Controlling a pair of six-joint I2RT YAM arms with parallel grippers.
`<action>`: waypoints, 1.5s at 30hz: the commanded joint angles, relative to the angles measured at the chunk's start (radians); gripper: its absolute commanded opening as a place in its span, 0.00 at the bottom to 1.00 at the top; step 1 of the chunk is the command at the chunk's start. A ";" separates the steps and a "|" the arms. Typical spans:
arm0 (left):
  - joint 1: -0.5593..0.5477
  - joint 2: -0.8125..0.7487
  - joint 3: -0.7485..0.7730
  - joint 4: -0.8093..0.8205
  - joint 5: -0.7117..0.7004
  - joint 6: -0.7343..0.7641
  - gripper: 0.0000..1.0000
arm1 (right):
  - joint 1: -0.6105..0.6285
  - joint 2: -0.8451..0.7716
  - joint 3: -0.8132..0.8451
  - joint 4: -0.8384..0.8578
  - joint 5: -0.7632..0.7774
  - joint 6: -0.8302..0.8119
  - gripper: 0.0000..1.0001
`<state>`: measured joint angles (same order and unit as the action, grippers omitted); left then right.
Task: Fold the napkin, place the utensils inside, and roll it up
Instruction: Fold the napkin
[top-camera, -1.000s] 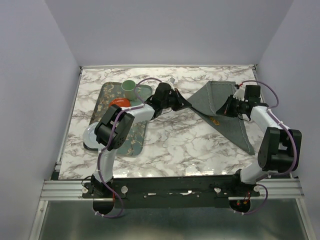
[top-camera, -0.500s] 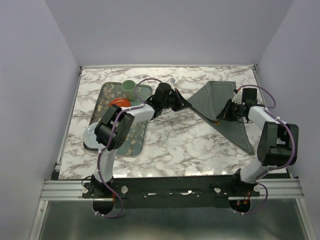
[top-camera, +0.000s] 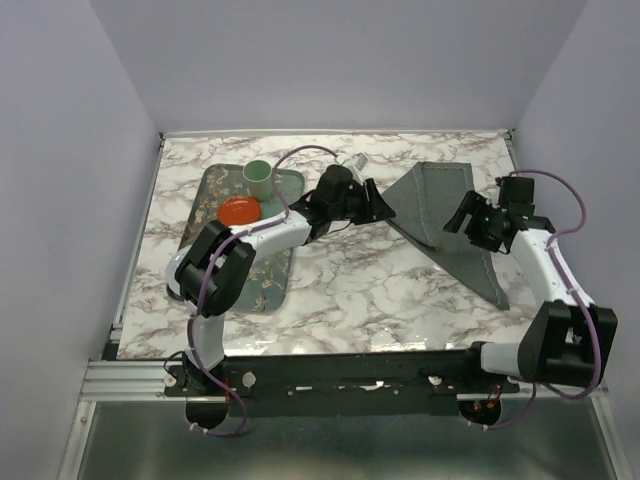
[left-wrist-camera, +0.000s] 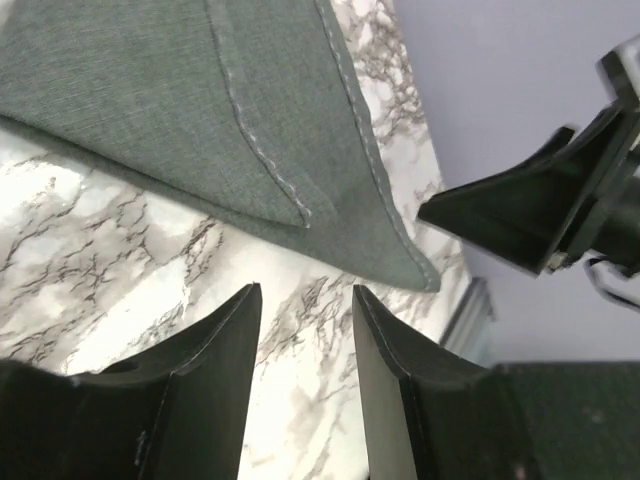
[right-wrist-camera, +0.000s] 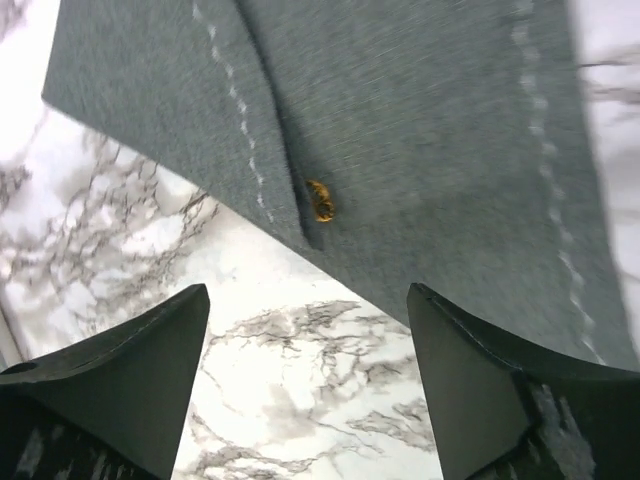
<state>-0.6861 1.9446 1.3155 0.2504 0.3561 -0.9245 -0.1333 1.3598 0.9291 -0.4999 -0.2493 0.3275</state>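
The dark grey napkin (top-camera: 445, 212) lies folded on the marble table at the back right, with a flap doubled over. In the right wrist view a small gold tip of the utensils (right-wrist-camera: 320, 200) peeks from under the flap's hemmed edge on the napkin (right-wrist-camera: 430, 120); the rest is hidden inside. My left gripper (top-camera: 372, 205) stands open just off the napkin's left corner, nothing between its fingers (left-wrist-camera: 215, 380), with the napkin (left-wrist-camera: 200, 100) ahead. My right gripper (top-camera: 470, 222) hovers wide open at the napkin's right side, its empty fingers (right-wrist-camera: 150, 370) over the napkin.
A green floral tray (top-camera: 212, 195) sits at the back left, holding a pale green cup (top-camera: 259, 173) and a red-orange bowl (top-camera: 240, 210). The left arm reaches across the tray's right edge. Purple walls close in the table on three sides.
Both grippers were shut on the napkin's folded edge and have opened and let go. The right gripper has drawn back to the right; the napkin now lies flatter.
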 joint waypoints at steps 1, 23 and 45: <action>-0.131 -0.096 0.050 -0.155 -0.167 0.301 0.53 | -0.025 -0.131 0.002 -0.189 0.292 0.105 0.93; -0.173 -0.349 -0.042 -0.273 -0.098 0.274 0.46 | -0.562 -0.521 -0.613 0.016 0.303 0.549 0.70; -0.159 -0.366 0.002 -0.287 -0.155 0.247 0.44 | -0.562 -0.449 -0.673 0.139 0.196 0.588 0.46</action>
<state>-0.8566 1.5913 1.3071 -0.0536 0.2214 -0.6685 -0.6895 0.8890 0.2955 -0.3019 -0.0429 0.9195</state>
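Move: The napkin's free near-right corner lies roughly 14 cm back and 13 cm to the right of the right hand, about 10 cm below. The folded flap's tip is some 3 cm ahead and 4 cm left of that hand, with the spoon's end peeking out about 5 cm ahead and 3 cm left, both about 9 cm below. From the left hand the corner lies about 13 cm back, 29 cm right and 15 cm down. Right hand swings some 20 cm back, right and down, twisting clockwise, half-closing around napkin corner; left retreats upward. ##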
